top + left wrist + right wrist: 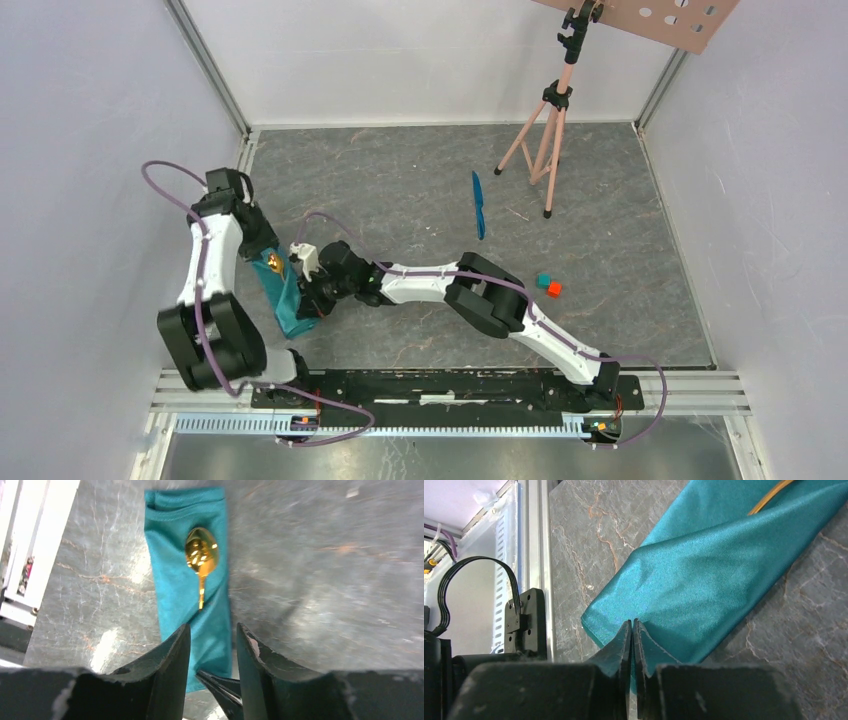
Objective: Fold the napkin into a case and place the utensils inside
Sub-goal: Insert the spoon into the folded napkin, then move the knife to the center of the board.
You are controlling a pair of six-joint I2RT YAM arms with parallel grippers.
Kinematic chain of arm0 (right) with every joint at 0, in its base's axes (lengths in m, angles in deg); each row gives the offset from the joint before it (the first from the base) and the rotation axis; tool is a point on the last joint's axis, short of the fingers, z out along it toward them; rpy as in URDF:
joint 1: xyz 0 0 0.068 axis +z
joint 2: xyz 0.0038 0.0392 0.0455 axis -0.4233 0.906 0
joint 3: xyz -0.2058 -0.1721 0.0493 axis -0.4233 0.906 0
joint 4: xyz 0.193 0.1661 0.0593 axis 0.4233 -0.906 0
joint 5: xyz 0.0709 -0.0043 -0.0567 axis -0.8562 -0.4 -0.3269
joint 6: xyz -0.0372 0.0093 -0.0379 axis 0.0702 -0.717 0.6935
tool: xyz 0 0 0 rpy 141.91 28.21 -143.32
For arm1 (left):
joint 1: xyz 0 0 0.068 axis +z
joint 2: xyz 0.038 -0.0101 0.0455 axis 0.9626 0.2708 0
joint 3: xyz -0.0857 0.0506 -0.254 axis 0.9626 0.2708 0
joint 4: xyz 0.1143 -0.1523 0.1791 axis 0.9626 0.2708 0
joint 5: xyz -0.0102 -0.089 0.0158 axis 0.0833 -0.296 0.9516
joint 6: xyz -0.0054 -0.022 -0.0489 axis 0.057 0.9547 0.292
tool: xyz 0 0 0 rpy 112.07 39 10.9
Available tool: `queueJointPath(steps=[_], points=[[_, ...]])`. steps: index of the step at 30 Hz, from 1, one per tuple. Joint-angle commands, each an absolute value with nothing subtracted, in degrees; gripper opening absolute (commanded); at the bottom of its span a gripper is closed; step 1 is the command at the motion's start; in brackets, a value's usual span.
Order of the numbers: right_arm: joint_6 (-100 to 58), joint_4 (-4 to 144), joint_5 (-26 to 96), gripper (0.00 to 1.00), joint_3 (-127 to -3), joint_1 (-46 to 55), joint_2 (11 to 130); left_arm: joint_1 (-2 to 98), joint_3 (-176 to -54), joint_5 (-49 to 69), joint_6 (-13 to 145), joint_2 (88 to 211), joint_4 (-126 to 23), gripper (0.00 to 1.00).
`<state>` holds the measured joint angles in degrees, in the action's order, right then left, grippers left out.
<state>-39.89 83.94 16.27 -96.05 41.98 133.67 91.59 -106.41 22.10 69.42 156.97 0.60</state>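
Observation:
The napkin (288, 298) lies folded into a narrow teal case (180, 580) at the table's left. The gold spoon (201, 555) rests on it, bowl bare, with its handle (771, 495) slipped under a fold. My left gripper (213, 627) hovers open over the case's far part, near the spoon (273, 263), with nothing between its fingers. My right gripper (631, 621) is shut at the case's near end (305, 318), with nothing between its jaws. The blue knife (479, 205) lies alone on the table, far right of the case.
A small teal cube (543, 281) and a red cube (554, 289) sit right of the right arm. A pink tripod (545, 140) stands at the back right. The metal rail (536, 540) at the table's near edge runs close to the case's near end.

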Motion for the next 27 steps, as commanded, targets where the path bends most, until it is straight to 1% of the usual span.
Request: queueJointPath(steps=[1, 3, 4, 5, 6, 9, 10, 13, 16, 18, 19, 21, 24, 27], points=[[-40.9, 79.8, 16.6, 0.12, -96.3, 41.0, 125.2, 91.7, -105.6, 13.3, 71.2, 143.5, -6.8, 0.48], [-40.3, 77.4, 17.4, 0.20, -92.9, 40.1, 119.2, 91.8, -103.3, 10.1, 70.6, 138.8, -10.6, 0.51], [-39.7, 76.3, 17.8, 0.23, -89.7, 39.5, 116.4, 91.8, -102.9, 8.8, 70.6, 137.1, -11.6, 0.52], [-39.1, 75.5, 18.4, 0.28, -86.8, 38.5, 112.6, 91.8, -102.9, 7.2, 70.5, 136.0, -11.9, 0.52], [-38.1, 75.4, 19.2, 0.33, -81.9, 37.6, 109.1, 91.7, -103.0, 5.3, 70.4, 134.9, -12.2, 0.53], [-34.5, 74.0, 25.5, 0.54, -68.1, 32.1, 97.8, 90.4, -101.5, -1.2, 71.7, 131.3, -14.6, 0.56], [-33.6, 72.2, 28.1, 0.60, -65.4, 29.8, 94.8, 88.9, -100.7, -2.1, 72.4, 130.2, -15.4, 0.57], [-28.3, 65.3, 36.0, 0.69, -60.3, 21.5, 90.0, 81.3, -97.8, -1.6, 74.2, 126.7, -17.1, 0.59], [-23.1, 56.4, 46.4, 0.82, -64.0, 14.8, 91.7, 70.8, -94.7, 1.9, 77.1, 124.7, -18.7, 0.62], [-21.7, 52.1, 47.0, 0.86, -68.3, 10.3, 95.6, 64.8, -92.8, 3.3, 78.8, 124.5, -19.6, 0.65], [-21.5, 50.3, 47.0, 0.89, -71.0, 8.3, 98.3, 63.0, -92.2, 3.2, 78.7, 124.8, -19.7, 0.65], [-21.5, 46.6, 48.2, 0.92, -75.6, 5.4, 102.5, 61.4, -91.6, 3.4, 77.1, 125.4, -18.9, 0.65], [-20.3, 44.1, 50.6, 0.93, -79.8, 3.5, 107.1, 61.2, -92.7, 4.4, 74.7, 125.8, -14.8, 0.65], [-20.3, 41.4, 54.3, 0.90, -83.2, 2.5, 111.5, 61.2, -93.4, 4.9, 74.9, 124.7, -13.2, 0.66]])
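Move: Resting on the napkin's near right edge, the shut right fingers have the blue knife about 30 cm ahead and 43 cm to the right, some 2 cm lower. A tripod foot stands 10 cm beyond the knife and 5 cm farther right; the napkin's middle is 5 cm ahead and 9 cm left of the right hand. From the left hand, the spoon's middle is 5 cm back, 3 cm right and 8 cm below; the knife is about 17 cm ahead and 55 cm right. Coming free of the napkin's near end, the right hand swings quickly right and forward to the knife, some 50 cm in all, arching up about 13 cm and sinking again over it, as its fingers spread wide and the wrist turns clockwise to point forward and down. The left hand rises clear of the spoon, then sweeps 20 cm right, tipping its fingers up and outward and opening further. ##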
